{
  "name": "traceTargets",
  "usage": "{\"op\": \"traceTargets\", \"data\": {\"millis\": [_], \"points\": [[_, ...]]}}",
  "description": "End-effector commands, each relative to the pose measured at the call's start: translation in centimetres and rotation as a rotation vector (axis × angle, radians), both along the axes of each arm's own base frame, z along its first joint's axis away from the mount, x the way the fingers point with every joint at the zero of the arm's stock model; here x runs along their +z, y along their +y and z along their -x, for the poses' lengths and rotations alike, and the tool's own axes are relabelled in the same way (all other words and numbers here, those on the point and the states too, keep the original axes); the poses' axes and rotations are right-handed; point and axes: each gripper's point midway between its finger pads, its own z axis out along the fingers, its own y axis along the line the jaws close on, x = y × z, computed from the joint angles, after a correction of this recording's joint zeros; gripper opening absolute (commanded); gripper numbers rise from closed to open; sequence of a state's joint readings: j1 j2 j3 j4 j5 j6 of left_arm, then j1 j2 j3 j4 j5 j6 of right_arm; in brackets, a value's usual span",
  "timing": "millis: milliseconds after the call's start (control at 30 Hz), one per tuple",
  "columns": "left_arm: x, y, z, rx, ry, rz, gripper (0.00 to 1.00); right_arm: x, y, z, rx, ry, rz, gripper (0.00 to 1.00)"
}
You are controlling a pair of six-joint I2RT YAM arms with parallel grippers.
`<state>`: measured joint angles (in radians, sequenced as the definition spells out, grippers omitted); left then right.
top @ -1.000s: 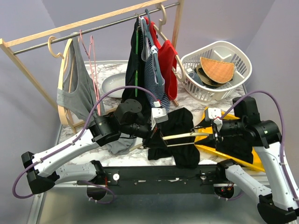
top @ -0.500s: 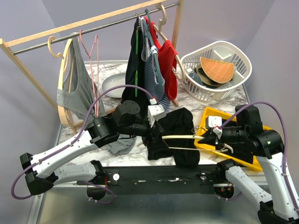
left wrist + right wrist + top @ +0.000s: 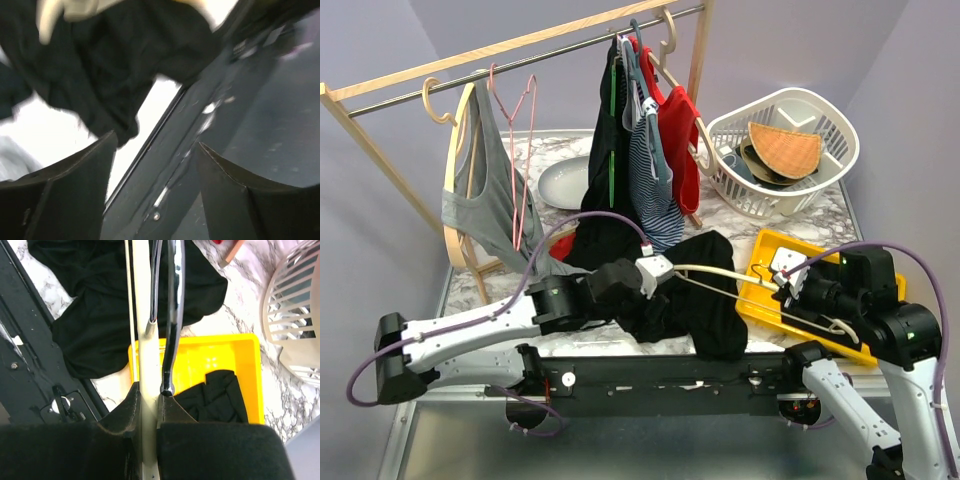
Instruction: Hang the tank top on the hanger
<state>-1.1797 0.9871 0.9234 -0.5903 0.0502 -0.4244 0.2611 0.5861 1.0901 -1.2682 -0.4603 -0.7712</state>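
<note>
The tank top [image 3: 705,300] lies crumpled and black on the marble table near the front edge. The hanger [image 3: 720,272], pale cream with a lower bar, slants over it from the left wrist down to the right. My right gripper [image 3: 149,390] is shut on the hanger's cream arm, with the dark metal hook [image 3: 172,315] just beside its jaws. My left gripper [image 3: 156,142] is open and empty above the table's front edge, with the tank top [image 3: 115,65] just beyond its fingers. Whether the hanger's far end sits inside the fabric I cannot tell.
A yellow tray [image 3: 765,250] with black cloth sits under the right arm, and a white basket [image 3: 785,150] stands behind it. The wooden rack [image 3: 520,45] carries a grey top [image 3: 485,190], a pink wire hanger [image 3: 520,130], and green-striped, striped and red garments. A plate [image 3: 565,180] lies below.
My left gripper opened, let the hanger go and swung down toward the front edge. My right gripper closed on the hanger and drew back to the right, so the hanger now slants.
</note>
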Motion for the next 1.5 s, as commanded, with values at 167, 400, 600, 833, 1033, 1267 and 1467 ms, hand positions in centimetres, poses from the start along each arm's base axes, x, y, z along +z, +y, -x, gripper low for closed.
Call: {"op": "traceTargets", "data": {"millis": [167,400,600,833,1033,1267,1467], "points": [[-9.2,0.1,-2.2,0.303,0.005,-0.267,0.61,-0.9,-0.1,-0.5,-0.035,0.023,-0.01,0.01],[-12.6,-0.9,-3.5,0.375,-0.067,-0.435,0.61,-1.5,0.2,-0.3,-0.025,0.034,-0.019,0.01],[-14.0,-1.0,-4.5,0.424,-0.111,-0.512,0.45,-2.0,0.1,-0.1,-0.023,0.044,-0.016,0.01],[-14.5,-0.4,-4.8,0.444,-0.145,-0.565,0.41,-2.0,0.4,0.0,-0.01,0.048,-0.027,0.01],[-14.5,0.4,-5.2,0.472,-0.176,-0.59,0.41,-2.2,0.7,0.1,0.003,0.057,-0.037,0.01],[-15.3,0.5,-5.4,0.478,-0.194,-0.622,0.41,-2.0,0.8,0.1,0.007,0.06,-0.044,0.01],[-15.3,0.4,-5.7,0.479,-0.211,-0.624,0.24,-2.2,1.0,0.1,0.015,0.071,-0.049,0.01]]}}
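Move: The near-left end of the black tank top, where a strap lies, is roughly 17 cm below my left hand and about 5 cm ahead; the tank top's middle is about 10 cm ahead and 9 cm to the right. The hanger's free end is some 8 cm ahead, 6 cm right and nearly level; the grey cloth lies about 12 cm ahead, 16 cm left, down on the table. My right hand, holding the hanger, has the tank top's middle some 16 cm left, 7 cm ahead and 21 cm below. I drop my left hand about 16 cm beside the hanger's free end, easing some 5 cm forward, onto the strap at the tank top's near-left end. Its wrist swings over some 35 degrees until the fingers point almost straight down, while they narrow from wide to about a third open around the cloth. My right hand keeps its grip on the hanger and lowers it 2 to 3 cm, then holds. ##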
